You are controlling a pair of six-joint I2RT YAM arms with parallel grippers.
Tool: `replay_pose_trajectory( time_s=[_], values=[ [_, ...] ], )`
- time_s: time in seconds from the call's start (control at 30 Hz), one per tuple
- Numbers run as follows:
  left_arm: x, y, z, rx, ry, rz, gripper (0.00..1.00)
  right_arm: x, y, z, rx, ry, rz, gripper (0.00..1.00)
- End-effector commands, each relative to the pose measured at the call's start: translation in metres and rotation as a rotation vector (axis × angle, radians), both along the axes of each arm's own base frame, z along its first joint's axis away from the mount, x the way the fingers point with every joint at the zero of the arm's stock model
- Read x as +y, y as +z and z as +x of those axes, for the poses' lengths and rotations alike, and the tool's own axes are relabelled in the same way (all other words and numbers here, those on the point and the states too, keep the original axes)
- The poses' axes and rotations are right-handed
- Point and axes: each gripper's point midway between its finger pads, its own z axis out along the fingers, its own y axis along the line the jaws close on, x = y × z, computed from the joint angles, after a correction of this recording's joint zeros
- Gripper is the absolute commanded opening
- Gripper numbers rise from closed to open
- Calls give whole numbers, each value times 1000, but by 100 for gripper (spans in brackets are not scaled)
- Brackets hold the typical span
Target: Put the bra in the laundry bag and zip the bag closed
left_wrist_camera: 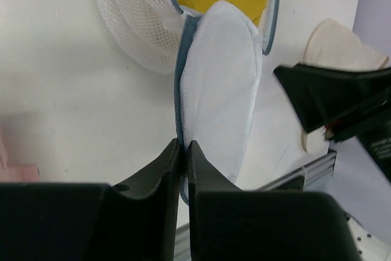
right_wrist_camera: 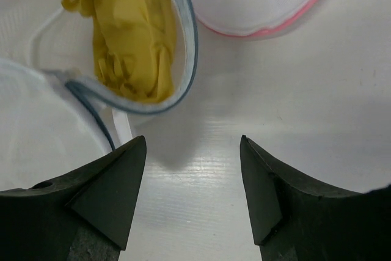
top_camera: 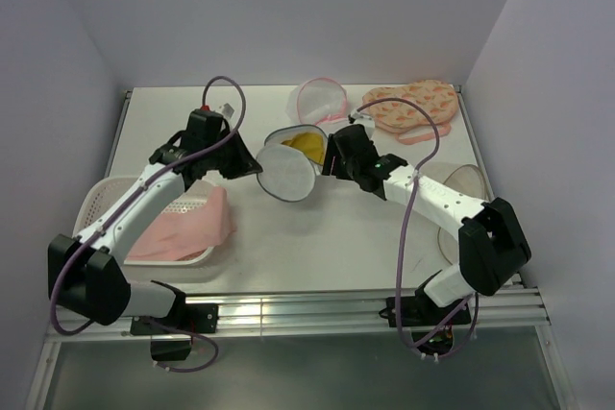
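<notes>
The laundry bag [top_camera: 286, 178] lies open mid-table, a white mesh clamshell with a grey zip rim [right_wrist_camera: 186, 47]. The yellow bra [top_camera: 306, 144] is bunched inside its far dome [right_wrist_camera: 128, 35]. My left gripper [left_wrist_camera: 184, 145] is shut on the grey rim of the near dome [left_wrist_camera: 220, 90] and holds that flap raised on edge. My right gripper [right_wrist_camera: 193, 145] hovers open well above the bare table at the bag's right side, with nothing between its fingers. In the top view it [top_camera: 332, 156] sits against the bag's right edge.
A pink-rimmed mesh bag [top_camera: 322, 100] lies behind the laundry bag. A peach patterned padded piece [top_camera: 413, 106] sits at the back right. A white basket [top_camera: 106, 199] with pink cloth [top_camera: 187, 223] stands at the left. A pale rounded cup [top_camera: 461, 180] lies under the right arm.
</notes>
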Motion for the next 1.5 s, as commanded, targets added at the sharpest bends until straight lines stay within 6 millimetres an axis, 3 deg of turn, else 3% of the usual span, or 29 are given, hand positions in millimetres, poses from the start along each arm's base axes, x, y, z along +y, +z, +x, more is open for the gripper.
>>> replay_pose_trajectory(
  time_s=[0.0,0.17,0.4,0.53,0.73,0.8,0.9,1.03,1.23,1.47],
  values=[
    [1,23,37,-100,23,43,15,14,18,18,-49,15,52,70],
    [5,13,57,-80,38,104,21,17,13,25,-34,23,53,70],
    [36,-8,72,-41,109,159,32,16,17,25,-40,30,64,70],
    [51,-10,87,-49,162,142,39,19,20,25,-43,41,75,70],
    [58,-3,102,-72,213,127,41,21,24,21,-40,62,86,70],
    [65,3,98,-90,258,132,42,20,28,18,-47,69,90,70],
    [92,12,82,-115,389,183,44,22,35,13,-58,83,113,70],
    [118,14,48,-126,489,211,47,21,41,3,-63,107,137,69],
    [133,-13,1,-66,512,242,50,21,52,-19,-85,153,196,69],
    [133,-41,-26,-4,480,267,47,21,52,-35,-88,179,239,69]
  ],
)
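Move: Ahead and to the right of the left hand, about 8 cm forward, 11 cm right and 10 cm below, is the laundry bag's open mouth with the yellow bra in it. The lid's left edge is between the left fingers, its middle about 6 cm right, level fore-and-aft; the pink cloth lies some 12 cm back and 17 cm left. From the right hand the mouth is about 6 cm left and 5 cm ahead, the pink-rimmed bag about 10 cm ahead, 2 cm right. Reaching forward about 9 cm and a little down, the left hand spreads its nearly shut fingers to about half open and lets go of the lid's edge, then draws back some 10 cm, bearing left throughout towards the pink cloth and turning nearly 30 degrees counter-clockwise. The right hand, still open, dips slightly beside the bag, lingers, then lifts about 6 cm and backs off a little. ##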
